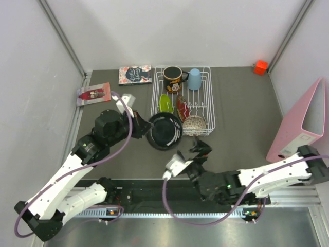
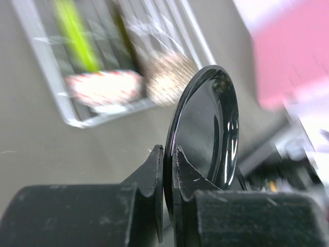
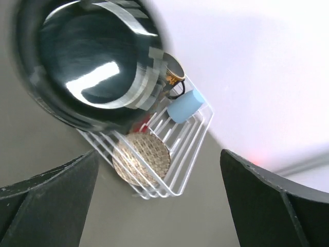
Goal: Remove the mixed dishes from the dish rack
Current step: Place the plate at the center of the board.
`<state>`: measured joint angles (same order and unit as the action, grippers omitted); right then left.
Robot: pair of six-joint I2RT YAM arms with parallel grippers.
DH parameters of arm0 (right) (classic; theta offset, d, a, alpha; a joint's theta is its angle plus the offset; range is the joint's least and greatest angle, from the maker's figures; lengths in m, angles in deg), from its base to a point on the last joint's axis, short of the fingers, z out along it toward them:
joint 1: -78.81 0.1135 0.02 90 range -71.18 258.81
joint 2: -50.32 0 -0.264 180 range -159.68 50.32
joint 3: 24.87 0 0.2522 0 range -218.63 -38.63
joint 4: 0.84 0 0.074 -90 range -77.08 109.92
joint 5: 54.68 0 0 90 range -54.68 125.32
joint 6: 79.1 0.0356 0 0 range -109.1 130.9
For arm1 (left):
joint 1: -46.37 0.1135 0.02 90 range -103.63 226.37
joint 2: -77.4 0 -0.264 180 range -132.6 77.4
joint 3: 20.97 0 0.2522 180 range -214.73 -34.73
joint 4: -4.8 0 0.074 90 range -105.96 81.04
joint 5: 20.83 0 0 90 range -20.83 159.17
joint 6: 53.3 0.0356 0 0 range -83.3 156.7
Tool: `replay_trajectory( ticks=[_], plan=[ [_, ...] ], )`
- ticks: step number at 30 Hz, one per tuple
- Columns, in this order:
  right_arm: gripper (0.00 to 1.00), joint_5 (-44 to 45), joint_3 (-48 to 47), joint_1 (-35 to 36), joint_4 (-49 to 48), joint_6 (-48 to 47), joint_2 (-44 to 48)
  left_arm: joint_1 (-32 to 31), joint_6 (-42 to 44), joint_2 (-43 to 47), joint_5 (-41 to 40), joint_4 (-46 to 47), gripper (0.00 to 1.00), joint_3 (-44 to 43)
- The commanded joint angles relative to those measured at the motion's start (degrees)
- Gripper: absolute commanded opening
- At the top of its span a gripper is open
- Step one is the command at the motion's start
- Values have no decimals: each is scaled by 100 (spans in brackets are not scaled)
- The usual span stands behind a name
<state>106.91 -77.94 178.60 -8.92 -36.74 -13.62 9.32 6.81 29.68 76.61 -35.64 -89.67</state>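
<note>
The white wire dish rack [image 1: 206,103] stands at the back centre. In it are a lime-green plate [image 1: 164,103], a red floral plate [image 1: 182,108], a beige patterned bowl [image 1: 195,124], a black mug [image 1: 174,77] and a pale blue cup [image 1: 195,78]. A glossy black dish [image 1: 165,131] is held roughly flat just in front of the rack's near left corner. My left gripper [image 2: 168,152] is shut on the rim of this dish [image 2: 205,128]. My right gripper [image 1: 199,150] is open and holds nothing, just right of the dish and in front of the rack. Past its open fingers I see the beige bowl [image 3: 141,159] and the black dish [image 3: 87,67].
A pink binder [image 1: 303,123] stands at the right edge. A small orange-red block [image 1: 260,67] sits at the back right. Two printed cards [image 1: 134,74] [image 1: 94,94] lie left of the rack. White walls close in the table on three sides.
</note>
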Motion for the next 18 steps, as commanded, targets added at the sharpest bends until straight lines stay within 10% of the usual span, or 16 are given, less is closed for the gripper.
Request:
replay_trajectory(
  ticks=[1,10,18],
  plan=[
    [100,987,-867,-82,-14,2063,1251,444,-166,-9,-2216,-372,0,-649],
    [100,558,-192,-381,-83,3506,2781,2334,-799,-1212,-2354,-603,0,-1292],
    [100,-127,230,-451,-65,3849,3248,4100,-2178,-2064,561,2260,0,-61]
  ],
)
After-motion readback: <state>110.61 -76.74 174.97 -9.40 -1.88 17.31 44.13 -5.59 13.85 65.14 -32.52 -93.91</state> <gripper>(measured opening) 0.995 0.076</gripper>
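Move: The left gripper already pinches the plate's rim. The board, taken as the reddish printed one lying flat, is about 32 cm ahead of this gripper, 31 cm to its left and 26 cm below. The dark-edged book lies some 43 cm ahead and 11 cm left; the dish rack's middle is roughly 27 cm ahead and 17 cm right. From the empty right gripper the board is about 40 cm ahead and 53 cm left. Bring the left gripper with the plate left about 18 cm and forward 15, away from the rack towards the board, rising slightly first, then dipping below its starting height; swing the wrist some 50 degrees counter-clockwise and keep the pinch. Meanwhile draw the wide-open right gripper right and up, away from the plate, rolling its left side upward, then let it sink a little. ##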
